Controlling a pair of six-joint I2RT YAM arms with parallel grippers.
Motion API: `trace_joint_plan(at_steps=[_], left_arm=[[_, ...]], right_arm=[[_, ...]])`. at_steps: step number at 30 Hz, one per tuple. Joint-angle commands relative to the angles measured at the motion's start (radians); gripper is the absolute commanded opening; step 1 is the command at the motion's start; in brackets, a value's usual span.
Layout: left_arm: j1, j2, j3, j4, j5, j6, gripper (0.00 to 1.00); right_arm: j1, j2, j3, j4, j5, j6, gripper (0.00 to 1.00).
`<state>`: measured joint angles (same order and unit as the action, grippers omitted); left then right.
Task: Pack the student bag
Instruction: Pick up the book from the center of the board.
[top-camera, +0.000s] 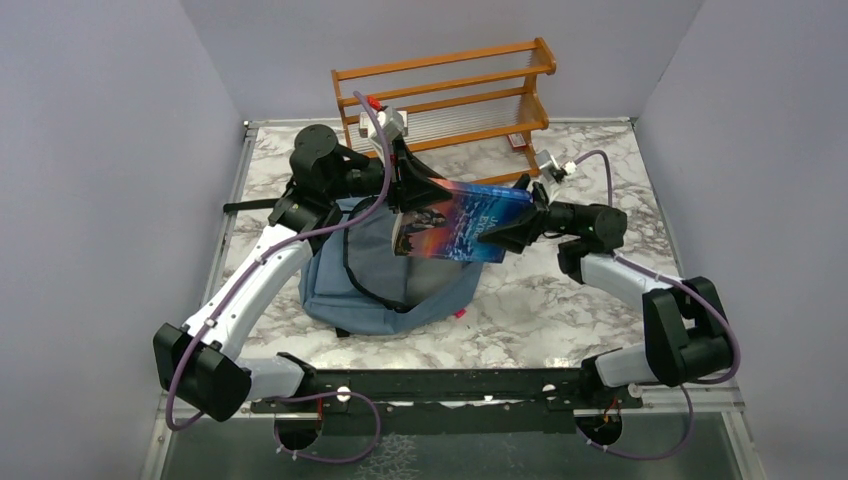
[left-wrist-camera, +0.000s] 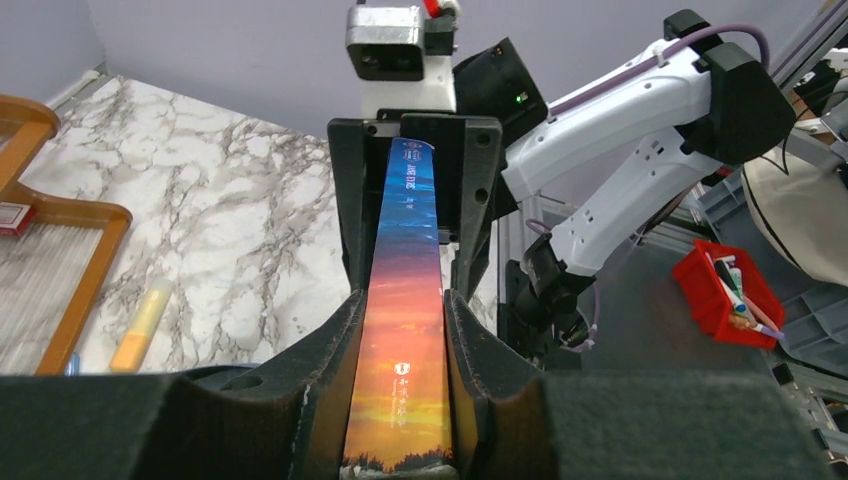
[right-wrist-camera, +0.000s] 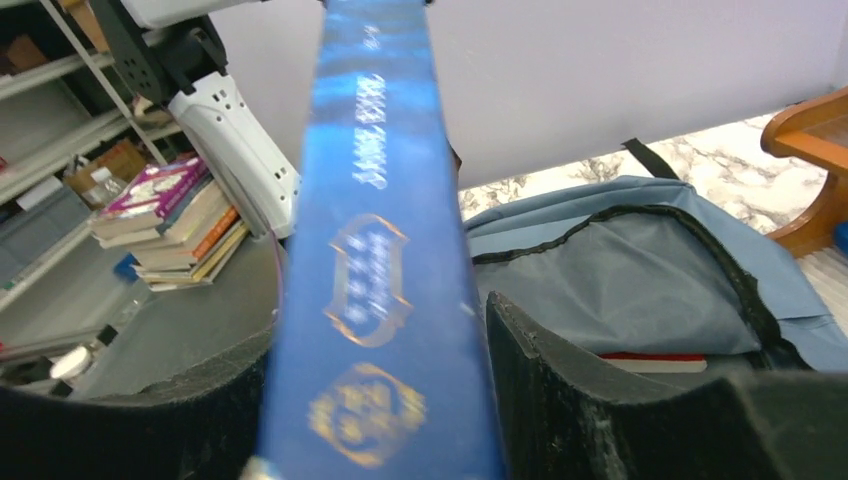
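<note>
A book with a blue and sunset-coloured cover hangs in the air above the student bag, a dusty-blue backpack lying flat with its black-trimmed mouth open. My left gripper is shut on the book's left end, and both fingers press the covers in the left wrist view. My right gripper straddles the opposite end, open, with a gap beside the spine. The left wrist view shows its fingers standing off the book. Below, a red-edged book lies inside the bag.
A wooden rack stands at the back of the marble table, with a small red item at its right foot. A yellow marker lies on the table near the rack. Purple walls close in both sides.
</note>
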<state>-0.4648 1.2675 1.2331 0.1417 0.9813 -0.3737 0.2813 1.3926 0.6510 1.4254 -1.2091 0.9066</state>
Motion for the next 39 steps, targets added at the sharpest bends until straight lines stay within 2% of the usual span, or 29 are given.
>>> trace_joint_plan(at_steps=[1, 8, 12, 16, 21, 22, 25, 27, 30, 33, 34, 35, 39], left_arm=[[-0.002, -0.071, 0.029, 0.175, -0.024, -0.031, 0.0], [-0.001, -0.082, 0.028, 0.179, -0.025, -0.025, 0.0], [-0.001, -0.078, 0.016, 0.179, -0.032, -0.025, 0.0], [-0.001, -0.076, -0.011, 0.178, -0.059, -0.016, 0.0], [-0.001, -0.07, -0.027, 0.12, -0.132, 0.016, 0.0], [-0.001, -0.066, -0.024, 0.096, -0.157, 0.029, 0.03], [-0.001, -0.056, -0.003, 0.009, -0.241, 0.071, 0.34], [0.0, -0.049, 0.007, -0.035, -0.284, 0.096, 0.5], [0.001, -0.047, 0.012, -0.086, -0.351, 0.125, 0.66], [0.003, -0.048, 0.012, -0.121, -0.418, 0.136, 0.78], [0.003, -0.048, 0.013, -0.134, -0.453, 0.138, 0.89], [0.003, -0.049, 0.014, -0.139, -0.495, 0.142, 0.95], [0.004, -0.049, 0.016, -0.23, -0.666, 0.162, 0.99]], right_arm=[[0.004, 0.05, -0.015, 0.24, 0.045, 0.141, 0.58], [0.004, 0.105, -0.022, 0.336, 0.072, 0.211, 0.5], [0.005, 0.103, -0.011, 0.36, 0.072, 0.238, 0.38], [0.005, 0.071, -0.018, 0.359, 0.09, 0.241, 0.18], [0.004, 0.019, -0.026, 0.305, 0.123, 0.222, 0.05], [0.004, -0.002, -0.027, 0.267, 0.129, 0.203, 0.02], [0.005, -0.07, -0.02, 0.064, 0.144, 0.096, 0.01], [0.004, -0.126, -0.012, -0.125, 0.177, -0.004, 0.01], [0.004, -0.215, 0.026, -0.476, 0.256, -0.186, 0.01], [0.004, -0.274, 0.071, -0.752, 0.371, -0.306, 0.01], [0.004, -0.284, 0.084, -0.825, 0.417, -0.33, 0.01], [0.004, -0.294, 0.095, -0.901, 0.466, -0.344, 0.01], [0.004, -0.314, 0.141, -1.141, 0.663, -0.342, 0.01]])
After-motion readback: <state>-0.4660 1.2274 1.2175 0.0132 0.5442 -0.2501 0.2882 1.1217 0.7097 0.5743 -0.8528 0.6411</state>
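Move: Out in the air between the two grippers hangs the book, the left hand still pinching its left end: the book's middle is about 8 cm to the right hand's left, 2 cm back and 3 cm above. From the left hand, the middle lies roughly 9 cm right, 3 cm back and 6 cm below; the open bag some 8 cm left and level fore-and-aft, 33 cm below; the wooden shelf about 28 cm ahead, 5 cm right and 28 cm below. Closing on the book's right end, the right fingers pinch the book after dipping about 1.5 cm, with the hand rolling some 15 degrees. Once that grip is made, the left fingers open wide and let go, and the left hand draws about 6 cm forward and a little left, turning counter-clockwise; the right hand keeps its hold, rises slightly, then swings forward some 4 cm while turning clockwise about 20 degrees. ##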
